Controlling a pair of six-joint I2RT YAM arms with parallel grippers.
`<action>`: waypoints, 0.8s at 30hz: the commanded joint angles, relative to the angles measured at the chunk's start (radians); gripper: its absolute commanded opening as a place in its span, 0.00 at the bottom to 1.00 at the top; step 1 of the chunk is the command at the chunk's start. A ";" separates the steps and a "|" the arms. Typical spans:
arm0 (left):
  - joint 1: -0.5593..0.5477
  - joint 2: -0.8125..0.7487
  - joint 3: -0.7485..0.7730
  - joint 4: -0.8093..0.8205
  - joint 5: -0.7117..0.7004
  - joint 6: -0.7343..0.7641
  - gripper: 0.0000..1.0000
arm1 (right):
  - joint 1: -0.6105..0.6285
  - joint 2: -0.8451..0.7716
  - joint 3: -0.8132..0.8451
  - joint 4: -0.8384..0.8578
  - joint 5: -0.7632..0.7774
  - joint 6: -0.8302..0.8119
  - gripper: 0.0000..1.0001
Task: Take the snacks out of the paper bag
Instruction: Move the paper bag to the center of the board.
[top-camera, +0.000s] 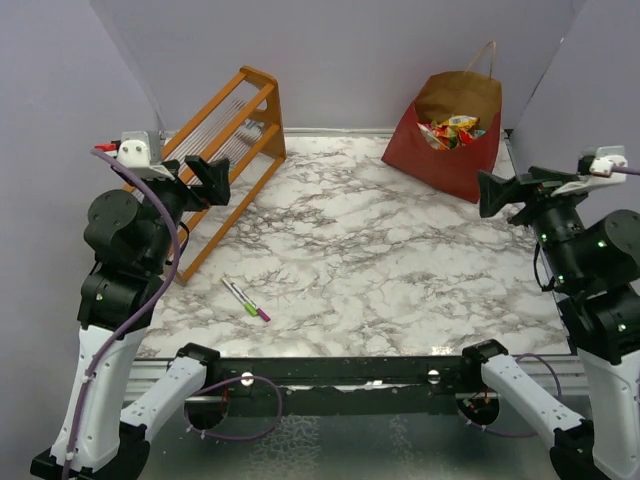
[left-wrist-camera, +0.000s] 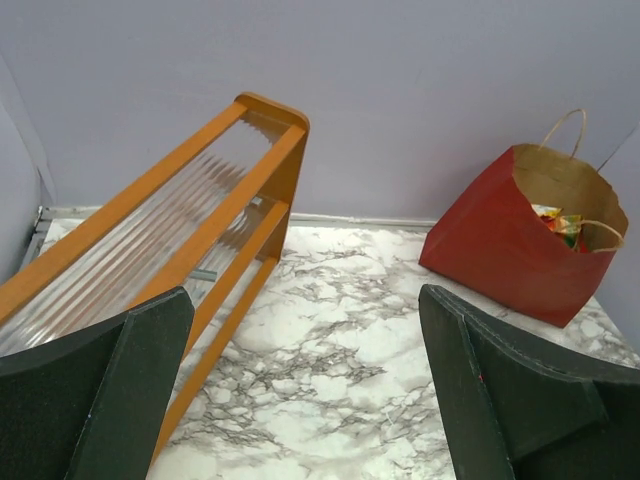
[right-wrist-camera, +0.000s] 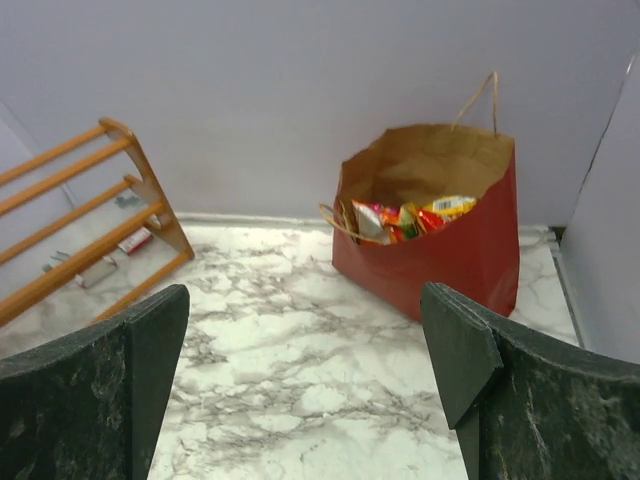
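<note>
The paper bag (top-camera: 440, 158) stands upright at the table's far right corner, dark red outside and brown inside, mouth open. Several bright snacks (top-camera: 453, 130) lie inside it, showing over the rim. My left gripper (top-camera: 214, 180) hovers open at the left edge, by the rack, far from the bag. My right gripper (top-camera: 488, 195) hangs open just to the right of the bag, holding nothing. From the left wrist the bag (left-wrist-camera: 500, 250) and snacks (left-wrist-camera: 562, 225) show beyond the open left gripper (left-wrist-camera: 305, 300). From the right wrist the bag (right-wrist-camera: 440, 262) and snacks (right-wrist-camera: 410, 215) sit ahead of the open right gripper (right-wrist-camera: 305, 295).
An orange wooden rack (top-camera: 225, 140) leans along the far left of the marble table (top-camera: 350, 270). A green marker and a pink marker (top-camera: 247, 299) lie near the front left. Grey walls close in the back and both sides.
</note>
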 joint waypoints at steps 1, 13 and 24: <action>-0.019 0.019 -0.073 0.136 0.013 0.026 0.99 | -0.027 0.026 -0.131 0.103 0.049 0.047 0.99; -0.100 0.075 -0.290 0.438 0.071 0.030 0.99 | -0.097 0.051 -0.539 0.335 0.090 0.154 0.99; -0.311 0.206 -0.376 0.621 0.197 0.082 0.98 | -0.126 0.072 -0.675 0.460 0.021 0.146 0.99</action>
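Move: The paper bag stands about 37 cm ahead of the right hand, 2 cm to its right and 34 cm below. From the left hand the bag is about 34 cm ahead, 46 cm right and 34 cm below. The wooden rack's middle lies 18 cm ahead of the left hand and 12 cm left, 33 cm lower; the markers are nearly underneath it, 2 cm right, 1 cm back and 46 cm down. Right hand, open, sinks 23 cm and advances 9 towards the bag, tipping down; open left swings right, down, forward. ##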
